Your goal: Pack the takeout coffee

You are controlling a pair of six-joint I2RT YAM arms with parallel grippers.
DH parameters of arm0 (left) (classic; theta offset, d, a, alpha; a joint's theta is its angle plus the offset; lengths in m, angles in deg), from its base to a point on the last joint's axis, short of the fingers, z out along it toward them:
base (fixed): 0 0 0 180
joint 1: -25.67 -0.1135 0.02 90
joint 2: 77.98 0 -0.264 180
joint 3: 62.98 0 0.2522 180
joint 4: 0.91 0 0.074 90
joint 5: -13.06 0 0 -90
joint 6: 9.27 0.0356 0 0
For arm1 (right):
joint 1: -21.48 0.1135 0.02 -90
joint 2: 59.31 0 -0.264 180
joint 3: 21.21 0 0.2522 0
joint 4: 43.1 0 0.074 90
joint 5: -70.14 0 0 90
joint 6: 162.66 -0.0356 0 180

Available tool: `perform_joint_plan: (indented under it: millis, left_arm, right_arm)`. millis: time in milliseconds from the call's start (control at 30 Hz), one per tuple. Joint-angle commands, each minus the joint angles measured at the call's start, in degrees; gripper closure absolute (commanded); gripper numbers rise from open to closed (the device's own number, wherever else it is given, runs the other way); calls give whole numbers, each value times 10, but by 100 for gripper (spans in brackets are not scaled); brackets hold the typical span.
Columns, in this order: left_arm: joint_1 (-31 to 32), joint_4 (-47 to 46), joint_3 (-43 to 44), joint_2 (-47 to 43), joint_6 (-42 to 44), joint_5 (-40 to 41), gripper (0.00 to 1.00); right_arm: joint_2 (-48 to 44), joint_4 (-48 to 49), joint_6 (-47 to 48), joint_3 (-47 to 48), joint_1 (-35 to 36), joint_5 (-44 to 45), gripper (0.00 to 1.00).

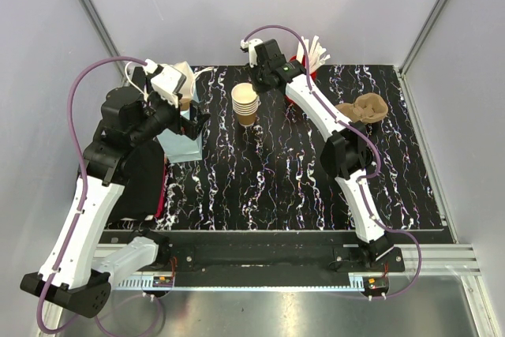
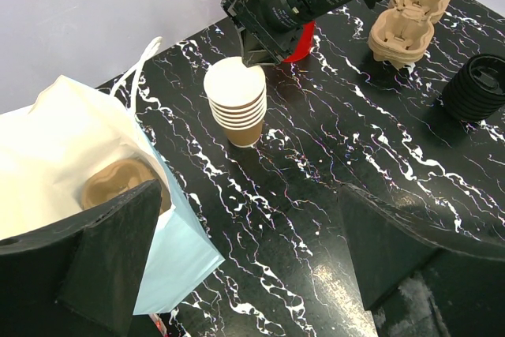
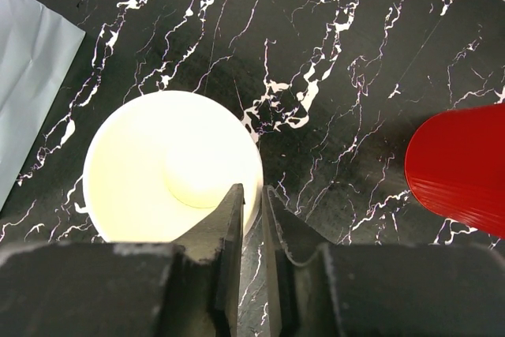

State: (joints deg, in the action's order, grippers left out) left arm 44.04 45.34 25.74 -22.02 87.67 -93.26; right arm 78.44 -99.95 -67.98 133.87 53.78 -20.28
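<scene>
A stack of brown paper cups (image 1: 245, 105) with white insides stands at the back middle of the black marble table (image 1: 300, 187). My right gripper (image 3: 252, 191) straddles the right rim of the top cup (image 3: 170, 167), one finger inside and one outside. A thin gap shows between the jaws, and I cannot tell whether they pinch the wall. In the left wrist view the same gripper (image 2: 254, 59) comes down onto the stack (image 2: 237, 100). My left gripper (image 2: 252, 266) stands wide open by the white paper bag (image 2: 118, 219), holding nothing. A takeout coffee standing by itself is out of view.
A brown pulp cup carrier (image 2: 118, 183) lies inside the bag. Another carrier (image 1: 363, 108) lies at the back right beside a stack of black lids (image 2: 481, 88). A red cup (image 1: 301, 61) of white sticks stands just right of the right gripper.
</scene>
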Motion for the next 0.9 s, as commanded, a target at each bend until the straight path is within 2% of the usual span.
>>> perform_joint_plan:
  millis: [0,367,867]
  left_arm:
    - [-3,-27,3,-9,-6,-17,1]
    - [-2,-25,5,-9,-7,-21,1]
    - [-2,-25,5,-9,-9,-24,1]
  right_arm:
    - [-4,12,1,18,5,9,80]
    - [-12,11,-3,18,6,6,100]
    - [-48,7,-8,40,5,-20,100]
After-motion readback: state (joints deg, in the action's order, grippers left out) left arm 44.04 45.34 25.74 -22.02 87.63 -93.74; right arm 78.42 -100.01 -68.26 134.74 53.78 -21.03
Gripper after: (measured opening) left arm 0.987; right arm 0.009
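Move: The topmost paper cup, on its stack, has its right rim already between the right fingertips; its middle lies about 4 cm to the left, 1 cm back and 4 cm below that hand. The red straw cup stands some 12 cm to the right, 7 cm farther out and 7 cm lower; the paper bag about 25 cm left and 5 cm back, at hand height. From the left hand the top cup lies roughly 21 cm ahead, 14 cm right and 22 cm down. The top cup's right rim is taken in a pinch: the right hand stays where it is, fingers still pointing forward, left and down, and closes them from about a fifth open to shut, one inside the cup and one outside. Only then does it begin a slow rise off the stack, some half a centimetre, without opening again. ##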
